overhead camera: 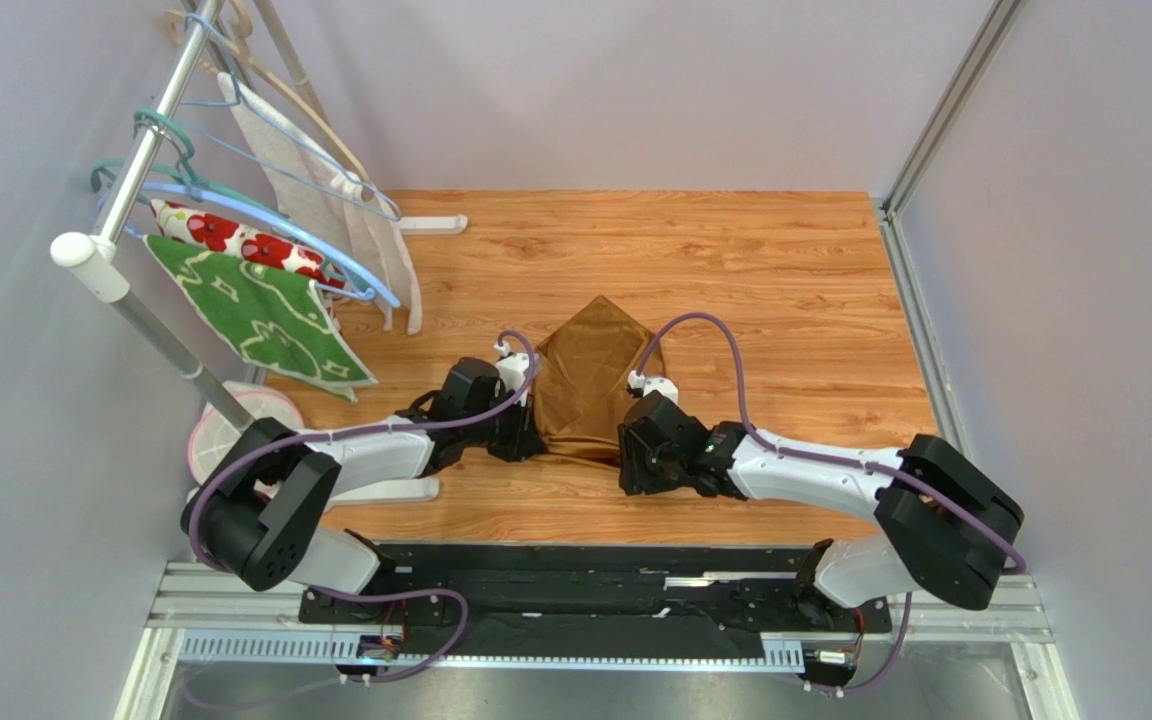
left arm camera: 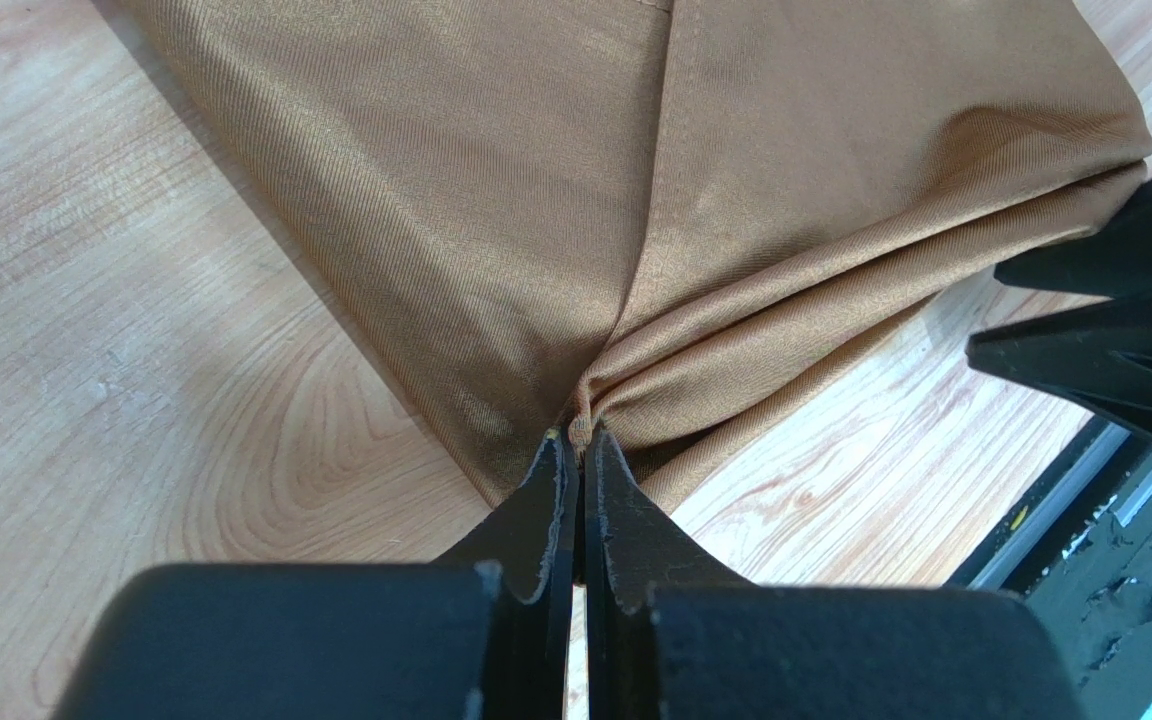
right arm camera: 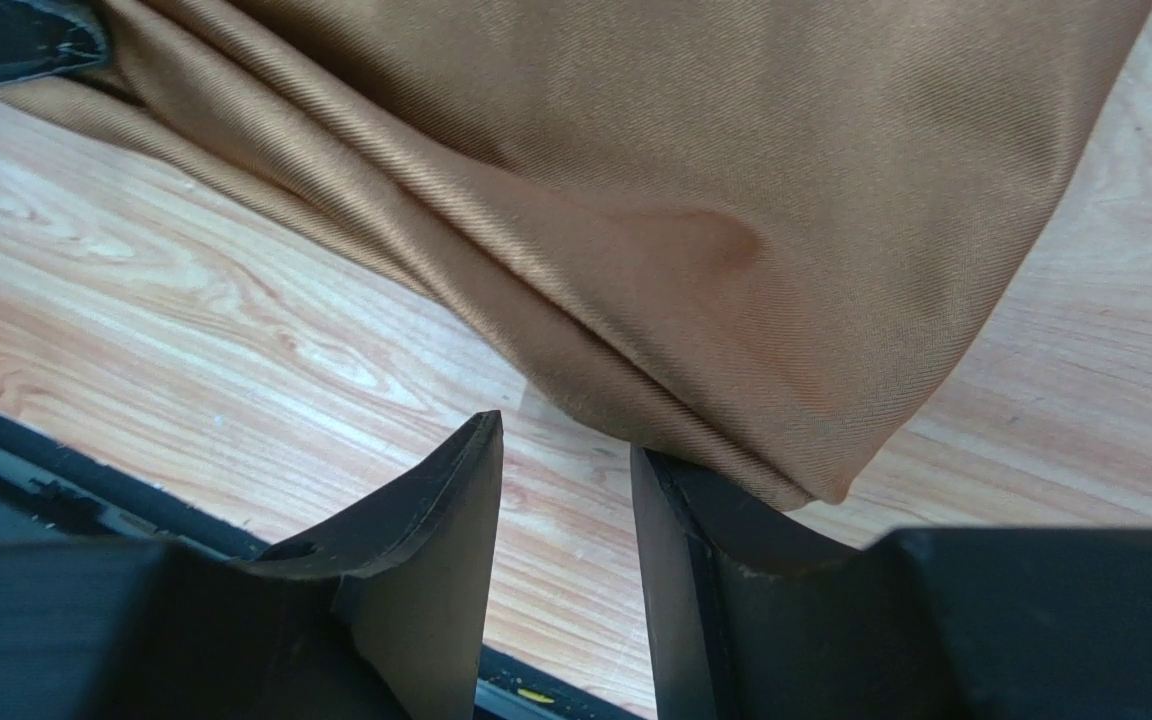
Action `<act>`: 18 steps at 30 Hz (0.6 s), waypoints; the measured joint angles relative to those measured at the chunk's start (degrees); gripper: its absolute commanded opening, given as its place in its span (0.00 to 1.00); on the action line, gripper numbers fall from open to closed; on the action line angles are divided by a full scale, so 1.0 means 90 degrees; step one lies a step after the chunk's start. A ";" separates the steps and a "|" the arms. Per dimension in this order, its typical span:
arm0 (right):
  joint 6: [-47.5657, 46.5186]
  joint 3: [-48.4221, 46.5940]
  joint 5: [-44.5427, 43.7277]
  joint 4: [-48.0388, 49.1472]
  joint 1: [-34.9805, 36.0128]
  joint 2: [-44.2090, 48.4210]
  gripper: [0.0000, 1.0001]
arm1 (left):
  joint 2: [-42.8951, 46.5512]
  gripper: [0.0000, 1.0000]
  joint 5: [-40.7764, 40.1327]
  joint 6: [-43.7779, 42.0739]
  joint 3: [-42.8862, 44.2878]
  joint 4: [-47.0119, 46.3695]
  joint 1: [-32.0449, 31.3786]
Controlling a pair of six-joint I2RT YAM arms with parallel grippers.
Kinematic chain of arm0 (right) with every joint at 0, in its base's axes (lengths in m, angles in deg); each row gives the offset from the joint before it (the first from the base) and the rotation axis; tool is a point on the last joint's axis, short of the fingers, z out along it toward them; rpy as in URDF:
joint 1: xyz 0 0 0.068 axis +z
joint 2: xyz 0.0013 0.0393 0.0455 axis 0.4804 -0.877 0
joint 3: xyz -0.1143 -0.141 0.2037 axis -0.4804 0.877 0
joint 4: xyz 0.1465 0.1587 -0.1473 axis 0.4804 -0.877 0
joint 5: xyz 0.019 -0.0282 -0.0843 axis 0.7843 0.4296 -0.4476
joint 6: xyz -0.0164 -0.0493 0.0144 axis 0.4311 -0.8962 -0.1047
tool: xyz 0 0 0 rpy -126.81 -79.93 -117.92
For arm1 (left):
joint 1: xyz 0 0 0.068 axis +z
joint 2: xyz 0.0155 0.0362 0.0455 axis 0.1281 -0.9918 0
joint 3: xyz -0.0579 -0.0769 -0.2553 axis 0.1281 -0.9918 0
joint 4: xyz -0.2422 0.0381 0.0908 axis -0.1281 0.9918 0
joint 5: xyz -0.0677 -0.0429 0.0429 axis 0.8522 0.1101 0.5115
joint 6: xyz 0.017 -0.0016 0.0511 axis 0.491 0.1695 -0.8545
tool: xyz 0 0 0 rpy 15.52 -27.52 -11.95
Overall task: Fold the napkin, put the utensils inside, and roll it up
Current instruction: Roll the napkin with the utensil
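Note:
The golden-brown napkin [overhead camera: 585, 375] lies folded on the wooden table between the two arms, its far corner pointing away from me. My left gripper [left arm camera: 582, 438] is shut on the napkin [left arm camera: 537, 195] at its near left edge, and the cloth bunches into pleats at the fingertips. My right gripper [right arm camera: 567, 438] stands open at the near right corner of the napkin [right arm camera: 657, 195]. That corner drapes over its right finger [right arm camera: 717, 518], with bare table showing between the jaws. No utensils are in view.
A rack [overhead camera: 147, 165] at the far left carries hangers, a green leaf-patterned cloth [overhead camera: 259, 318] and a white cloth with red flowers [overhead camera: 229, 236]. A pale round base [overhead camera: 229, 428] sits below it. The black rail [overhead camera: 582, 593] runs along the table's near edge.

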 measured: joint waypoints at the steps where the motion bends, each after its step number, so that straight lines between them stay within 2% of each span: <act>1: -0.0005 0.0000 -0.0044 0.0000 0.0000 -0.0029 0.41 | 0.0000 0.00 0.0005 0.0000 0.0000 -0.0002 0.0000; 9: -0.0391 0.0000 0.0233 0.0134 0.0015 0.0027 0.46 | 0.0000 0.00 0.0005 0.0015 0.0000 0.0002 0.0000; 15: -0.0695 -0.0034 0.0347 -0.0449 0.0136 0.1370 0.43 | 0.0000 0.00 0.0000 0.0041 0.0032 0.0063 0.0000; 18: -0.0748 -0.0049 0.0219 -0.0777 -0.0051 0.1841 0.42 | -0.0010 0.00 -0.0007 0.0053 0.0087 0.0114 0.0000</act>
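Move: The middle of the napkin's rolled near edge lies about 3 cm ahead and 3 cm left of my right hand, roughly 1 cm lower. The napkin's right corner is some 6 cm to my right hand's right and 1 cm ahead, its far tip about 25 cm ahead and 4 cm left. From my left hand, already pinching the roll's left end, that middle is some 9 cm right and 2 cm back. I end the tuck with my right hand: its half-open fingers dip slightly beside the rolled edge, then lift about 6.5 cm, coming free of the cloth and tilting up and a little counter-clockwise, by some 10 degrees in all. The gap between them stays much the same. My left hand stays in place and keeps its pinch on the roll's left end. ##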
